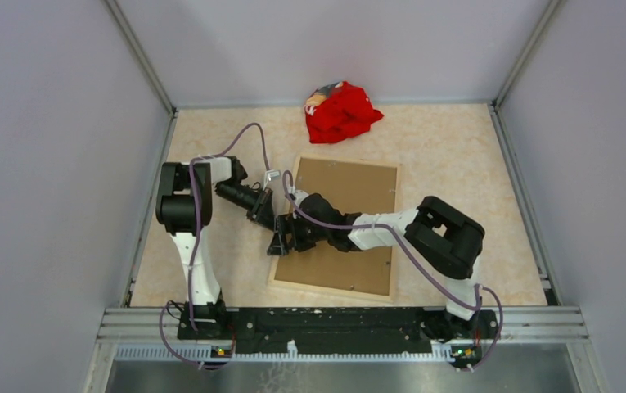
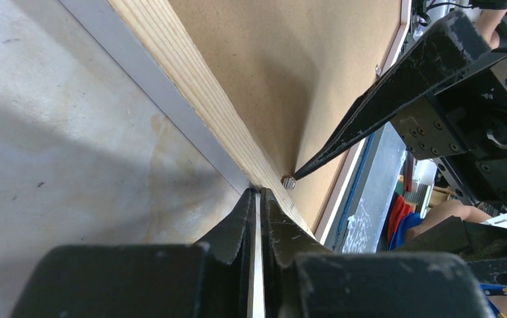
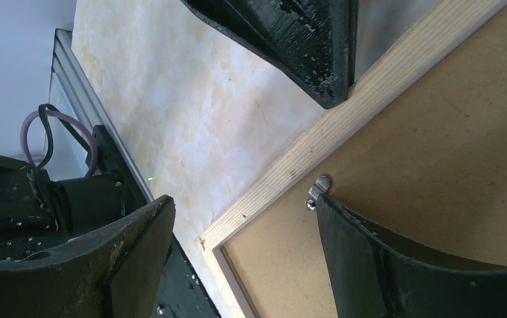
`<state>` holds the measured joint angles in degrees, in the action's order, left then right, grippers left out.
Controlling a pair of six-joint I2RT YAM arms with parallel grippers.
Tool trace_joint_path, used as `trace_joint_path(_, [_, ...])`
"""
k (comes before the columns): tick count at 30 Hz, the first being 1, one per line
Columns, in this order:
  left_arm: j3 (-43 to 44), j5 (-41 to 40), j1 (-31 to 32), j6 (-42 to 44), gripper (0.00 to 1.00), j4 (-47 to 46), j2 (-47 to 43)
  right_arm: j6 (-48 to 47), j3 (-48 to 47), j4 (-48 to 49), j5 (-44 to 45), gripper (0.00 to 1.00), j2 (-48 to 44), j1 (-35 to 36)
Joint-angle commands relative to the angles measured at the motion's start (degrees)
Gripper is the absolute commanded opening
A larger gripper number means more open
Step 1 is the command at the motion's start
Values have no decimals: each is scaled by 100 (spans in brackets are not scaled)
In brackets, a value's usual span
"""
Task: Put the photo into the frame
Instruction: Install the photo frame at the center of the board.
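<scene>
The frame [image 1: 331, 291] lies face down on the table, with its pale wood back edge [image 2: 191, 93] up and a brown backing board [image 1: 350, 184] set inside it. My left gripper [image 2: 262, 192] is shut, and its tips butt against the frame's outer left edge [image 3: 317, 142]. My right gripper [image 3: 244, 199] is open across that same edge. One of its fingertips [image 3: 343, 225] rests on the board beside a small metal tab [image 3: 318, 185], and the other hangs over the table. The photo is out of view.
A crumpled red cloth [image 1: 342, 113] lies at the back of the table. Grey walls enclose the left, right and far sides. The arm bases and a metal rail [image 1: 342, 315] run along the near edge. Only the right arm crosses over the frame to its left side.
</scene>
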<state>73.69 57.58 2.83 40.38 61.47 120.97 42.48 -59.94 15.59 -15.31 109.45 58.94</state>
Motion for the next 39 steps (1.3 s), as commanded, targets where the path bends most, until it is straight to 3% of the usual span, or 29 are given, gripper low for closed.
trace_joint_path(1, [-113,-142,77,106,9,-476,-148,43,-142,90,-86,78,166,122])
trace_joint_path(16, [-156,-251,95,83,9,-483,-249,-157,-347,7,-104,78,326,127])
trace_joint_path(26, [-161,-262,95,59,10,-484,-306,-668,-648,-667,130,78,270,112])
trace_joint_path(34, [-117,-335,33,124,10,-388,-494,-837,-490,-876,525,80,-563,-246])
trace_joint_path(39, [-192,-487,-63,293,11,-301,-662,-641,263,-827,753,84,-1469,-1032])
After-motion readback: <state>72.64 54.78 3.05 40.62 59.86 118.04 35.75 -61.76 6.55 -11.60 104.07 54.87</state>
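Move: Under the right hand's forward fingertip, already touched by it, is the small metal clip on the backboard, about 2 cm ahead of that hand point, 1 cm right and 3 cm down. The frame's left rim runs some 2 cm left of the clip; the near-left corner is about 6 cm back and 2 cm left of the right hand, some 5 cm down. From the left hand, the clip lies around 5 cm back and 2 cm right, slightly lower. Nudging the clip with its forward fingertip, the right hand eases about half a centimetre back, then about 1 cm left towards the rim. It then tilts slightly and comes free, swinging quickly some 4 cm forward and 4 cm right while rising, fingers still wide open. The left hand stays put, its nearly shut fingertips against the rim's outer side. ##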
